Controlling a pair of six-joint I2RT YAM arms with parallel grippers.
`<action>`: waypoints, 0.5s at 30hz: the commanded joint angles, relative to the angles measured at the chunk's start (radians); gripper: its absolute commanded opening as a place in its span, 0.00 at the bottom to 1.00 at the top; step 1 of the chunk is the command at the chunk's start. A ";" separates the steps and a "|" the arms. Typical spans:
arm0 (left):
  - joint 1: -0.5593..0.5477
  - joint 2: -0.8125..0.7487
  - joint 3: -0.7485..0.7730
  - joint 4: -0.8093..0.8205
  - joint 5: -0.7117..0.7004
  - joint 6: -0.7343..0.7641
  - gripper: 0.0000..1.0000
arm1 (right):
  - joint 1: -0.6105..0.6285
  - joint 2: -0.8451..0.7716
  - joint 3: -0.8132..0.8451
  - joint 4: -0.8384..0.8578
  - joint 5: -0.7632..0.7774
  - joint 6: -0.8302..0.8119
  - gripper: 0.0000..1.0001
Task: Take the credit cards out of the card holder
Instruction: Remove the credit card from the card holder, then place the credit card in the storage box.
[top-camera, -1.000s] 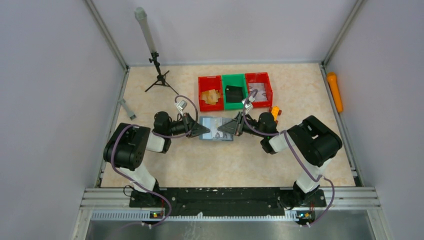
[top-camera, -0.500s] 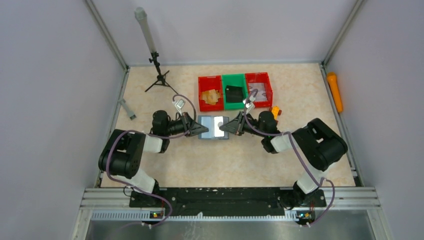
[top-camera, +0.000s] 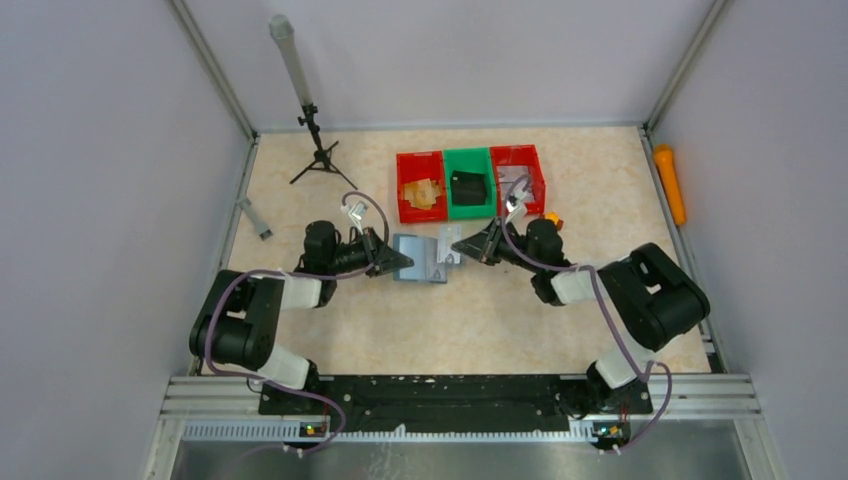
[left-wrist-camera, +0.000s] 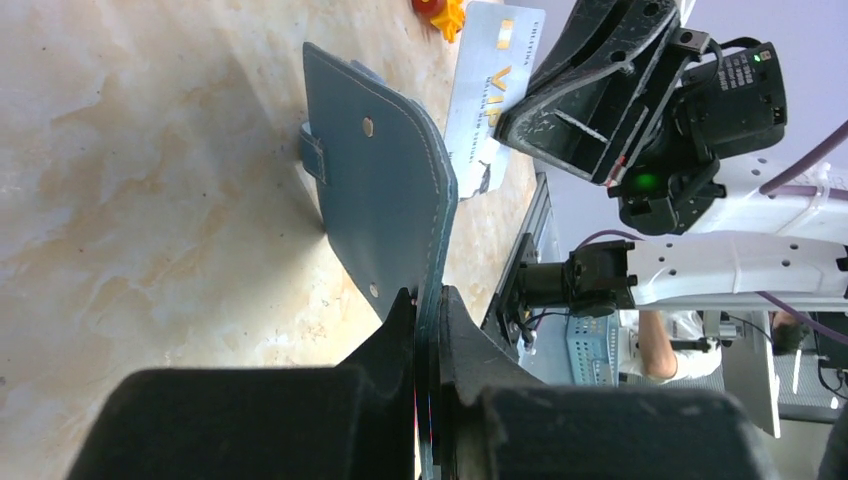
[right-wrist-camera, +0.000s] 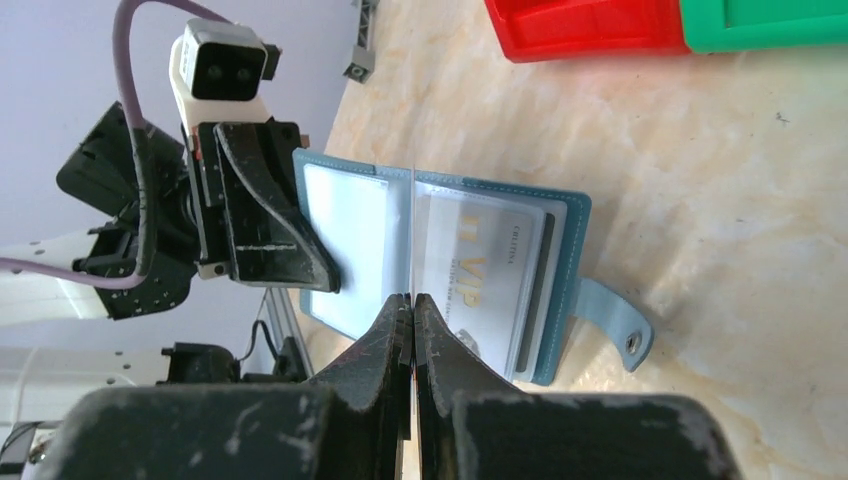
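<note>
The slate-teal card holder (top-camera: 422, 259) is held open above the table between the two arms. My left gripper (top-camera: 406, 265) is shut on the edge of its left flap (left-wrist-camera: 385, 190), which stands tilted up. My right gripper (top-camera: 457, 247) is shut on a thin white credit card (top-camera: 449, 257), edge-on between its fingertips (right-wrist-camera: 412, 297) in the right wrist view. That card is out of the holder, above its right side. Another white card with gold VIP lettering (right-wrist-camera: 480, 265) sits in the right pocket. The closure tab (right-wrist-camera: 612, 322) sticks out above the table.
Behind the holder stand a red bin (top-camera: 420, 188), a green bin (top-camera: 468, 170) holding a black object, and a second red bin (top-camera: 518, 175). A small orange piece (top-camera: 549, 217) lies near the right arm. A tripod (top-camera: 318, 155) is at back left, an orange cylinder (top-camera: 668, 183) at far right.
My right gripper has shut on a card and drawn back to the right, away from the holder. The left gripper has shifted the holder slightly left.
</note>
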 joint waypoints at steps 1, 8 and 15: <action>0.004 -0.033 0.011 0.002 -0.007 0.033 0.00 | -0.015 -0.076 -0.010 -0.042 0.056 -0.050 0.00; 0.004 -0.074 0.000 -0.034 -0.052 0.062 0.00 | -0.038 -0.215 -0.034 -0.206 0.234 -0.123 0.00; 0.002 -0.267 -0.038 -0.225 -0.202 0.180 0.00 | -0.038 -0.367 -0.048 -0.320 0.531 -0.176 0.00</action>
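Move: The right gripper already holds a credit card clear of the pocket. The right red bin lies about 17 cm ahead of it, 15 cm to its right and 8 cm lower. The green bin is also some 17 cm ahead but only 3 cm right, and the yellow toy car about 7 cm ahead and 21 cm right. The open card holder sits 7 cm to its left, roughly 1 cm back. From the left gripper, the drawn card is some 8 cm right and 3 cm ahead. Carry the pinched credit card away from the card holder with the right gripper: go right about 6 cm, slowly at first and then quicker, also forward and rising, towards the right red bin, while swinging the hand nearly 20 degrees clockwise. Keep the left fingers shut on the holder's cover, easing it just 1 cm or so left. ##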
